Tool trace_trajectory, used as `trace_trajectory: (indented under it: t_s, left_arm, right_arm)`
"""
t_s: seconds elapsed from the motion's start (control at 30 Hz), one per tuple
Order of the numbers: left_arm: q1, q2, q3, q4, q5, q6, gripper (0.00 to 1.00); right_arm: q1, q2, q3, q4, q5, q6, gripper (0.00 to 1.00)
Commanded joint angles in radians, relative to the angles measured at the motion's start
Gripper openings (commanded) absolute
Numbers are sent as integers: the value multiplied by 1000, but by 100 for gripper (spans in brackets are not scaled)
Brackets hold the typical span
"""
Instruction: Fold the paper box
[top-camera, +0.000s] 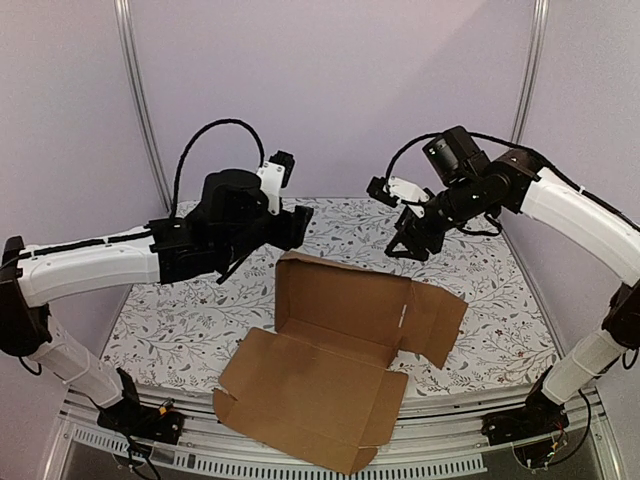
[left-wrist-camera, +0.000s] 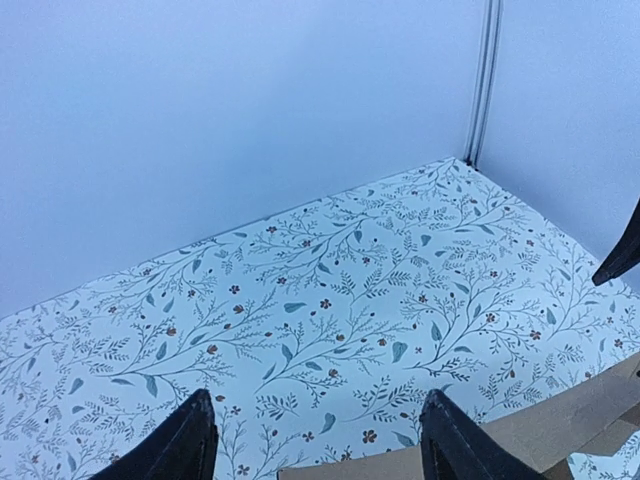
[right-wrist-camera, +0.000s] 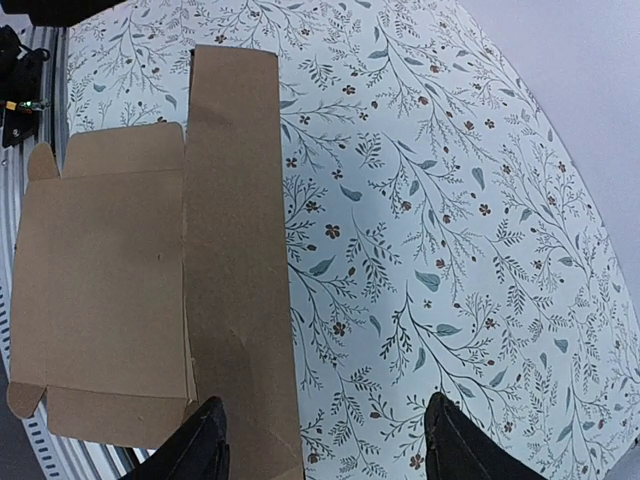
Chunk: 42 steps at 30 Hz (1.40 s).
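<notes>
The paper box lies unfolded in the middle of the table, plain brown cardboard. Its big front panel hangs over the near edge and its back panel is tilted up. My left gripper hovers above the box's back left corner. In the left wrist view it is open, with only a strip of the box far beneath it. My right gripper hangs above the box's back right, apart from it. In the right wrist view it is open and empty over the box's long panel and the cloth.
A floral tablecloth covers the table. Pale walls and two metal posts close the back and sides. The metal rail runs along the near edge by the arm bases. A tip of the other gripper shows at the right of the left wrist view.
</notes>
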Motion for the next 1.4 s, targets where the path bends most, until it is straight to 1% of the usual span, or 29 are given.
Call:
trace_trajectory:
  t_s: [0.0,0.1,0.23,0.37,0.53,0.67,0.8,0.97,1.1,1.27,1.37]
  left_arm:
    - [19,99,58,-201,34,-75,69]
    - [22,99,-6,-197,76,-91,68]
    - [22,66,-126,-158,146,-96,66]
    - [22,55,-174,-190,119,-105,65]
    - [22,29,-202,-158,88,-113,66]
    - [20,13,-182,-120,79,-77,66]
    - [-4,-29,-165,-39,139,54,68]
    - [-29,-26,-91,-72,217,210,68]
    - [-29,36,-5,-126,236,258,68]
    - [-26,146,111,-163,320,297,69]
    - [-26,204,171,-208,416,336,69]
  right_arm:
    - [4,59,-32,56,-102,47,67]
    - [4,85,-61,62,-132,54,69]
    - [4,98,-107,82,-119,50,70]
    - [4,105,-128,101,-83,41,70]
    - [4,118,-135,104,-70,41,70]
    - [-6,100,-117,83,-88,45,70]
    - [-74,28,-95,17,-176,26,70]
    - [-180,-96,-163,-37,-193,-30,70]
    - [-274,-177,-257,-67,-202,-62,70]
    - [-423,-235,-379,-69,-244,-111,70]
    - [-493,-234,-433,-63,-237,-150,68]
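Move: The box's standing far wall has the middle of its top edge some 9 cm right of the left hand, about level with it forward and 11 cm lower. From that hand, the wall's right-hand flap hangs about 29 cm right, 5 cm back and 20 cm below; the flat box panel lies roughly 18 cm back, 3 cm right and 28 cm below. From the right hand, that top edge is about 12 cm left, level forward, 7 cm below. Towards the top edge of the box's standing wall, the left hand first sinks about 11 cm, pauses, then climbs some 7 cm and swings about 7 cm right, turning clockwise and raising its left side, fingers still open. The right hand sinks 7 cm, waits, then sweeps some 15 cm right, away from the wall, rising and dipping again, its fingers open. Contact at the edge can't be made out. ##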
